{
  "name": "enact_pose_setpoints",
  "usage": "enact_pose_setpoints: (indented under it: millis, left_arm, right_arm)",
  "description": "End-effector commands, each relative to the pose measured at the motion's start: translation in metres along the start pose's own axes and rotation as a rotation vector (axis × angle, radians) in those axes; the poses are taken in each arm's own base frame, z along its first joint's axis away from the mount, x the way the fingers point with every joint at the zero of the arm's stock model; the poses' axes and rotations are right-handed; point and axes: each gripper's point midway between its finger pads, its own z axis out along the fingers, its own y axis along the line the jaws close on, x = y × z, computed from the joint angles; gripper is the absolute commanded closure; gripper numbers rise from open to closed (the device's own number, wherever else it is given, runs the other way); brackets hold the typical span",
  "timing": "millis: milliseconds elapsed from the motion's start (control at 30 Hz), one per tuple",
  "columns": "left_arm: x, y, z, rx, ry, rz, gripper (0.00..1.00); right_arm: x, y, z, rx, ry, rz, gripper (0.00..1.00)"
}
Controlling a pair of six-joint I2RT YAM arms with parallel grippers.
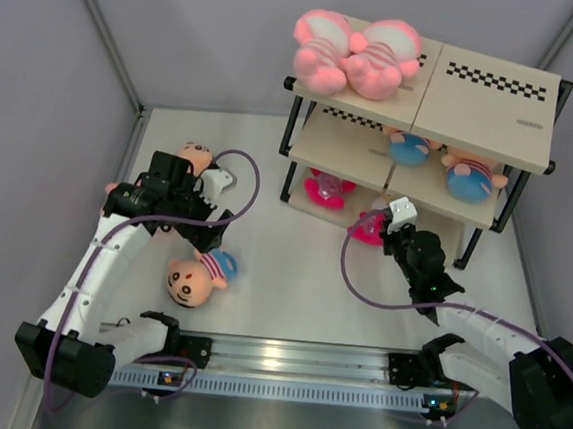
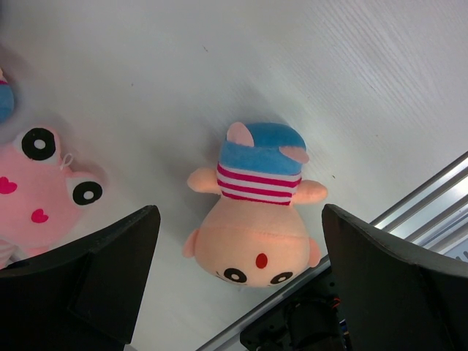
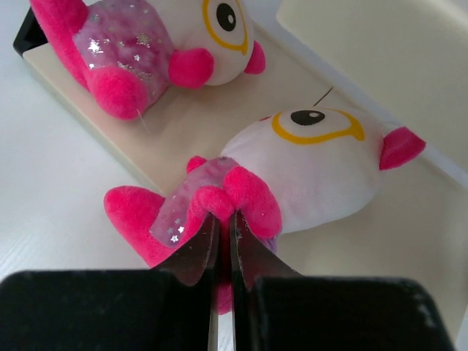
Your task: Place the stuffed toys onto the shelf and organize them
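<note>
The shelf (image 1: 486,112) stands at the back right. Two pink striped toys (image 1: 346,54) lie on its top board, two blue-shirted toys (image 1: 467,178) on the middle tier, and one magenta toy (image 1: 327,189) on the bottom tier. My right gripper (image 1: 386,220) is shut on a pink limb of a second white-faced magenta toy (image 3: 314,168), which lies at the bottom board's (image 3: 183,139) front edge; the jaws (image 3: 223,219) pinch it. My left gripper (image 1: 214,213) hangs open above a tan-headed blue-shirted toy (image 2: 256,219), which lies on the table between its fingers (image 2: 102,270).
A pink toy (image 2: 44,183) with heart cheeks lies on the table left of the left gripper. Another tan-headed toy (image 1: 193,154) lies under the left arm. The metal base rail (image 1: 294,356) runs along the near edge. Grey walls enclose the table.
</note>
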Motion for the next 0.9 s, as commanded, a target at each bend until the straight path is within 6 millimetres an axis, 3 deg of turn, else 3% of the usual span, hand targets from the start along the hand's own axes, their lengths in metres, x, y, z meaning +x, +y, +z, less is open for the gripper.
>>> enact_pose_setpoints:
  millis: [0,133,233,367,633,833,867]
  left_arm:
    - [-0.009,-0.001,-0.005,0.003,-0.027,0.011,0.01]
    - [-0.009,-0.001,-0.005,0.004,-0.025,0.010,0.01]
    - [-0.009,0.000,-0.005,0.000,-0.025,0.009,0.01]
    - [-0.008,-0.001,-0.005,0.003,-0.023,0.008,0.01]
    - [-0.008,-0.002,-0.003,0.013,-0.023,0.004,0.01]
    - [-0.006,-0.003,-0.003,0.017,-0.022,0.009,0.01]
    - [-0.005,-0.004,-0.003,0.018,-0.020,0.011,0.01]
  right_arm:
    - [-0.014,-0.023,0.003,0.079,-0.036,0.008,0.97]
    - [0.008,-0.020,0.012,0.045,0.071,0.004,0.88]
    - [0.013,-0.024,0.014,0.068,0.076,-0.008,0.85]
    - [0.007,-0.030,0.014,0.098,0.068,-0.027,0.79]
    - [0.002,-0.038,0.002,0.144,0.198,-0.021,0.46]
    - [0.002,-0.034,-0.016,0.215,0.340,-0.055,0.40]
    - [0.004,-0.023,-0.022,0.192,0.366,-0.092,0.39]
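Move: My right hand already pinches the pink glasses toy by one foot at the bottom shelf; the toy's middle lies about 5 cm ahead, level sideways and some 2 cm below. Its twin on that shelf is roughly 10 cm left and 6 cm ahead, 2 cm lower. A blue striped toy sits one shelf up, about 4 cm ahead, 11 cm right, 18 cm above. From my left hand, the held toy is some 28 cm right, 11 cm ahead and 10 cm lower. I ease my right hand about 2.5 cm to the right and dip it roughly as far towards the bottom shelf, then open the fingers from shut to over half wide, letting go of the toy's foot. While they part I come back up by about 2.5 cm, staying at the shelf front, and the wrist tips down and turns clockwise, some 10 degrees each. ##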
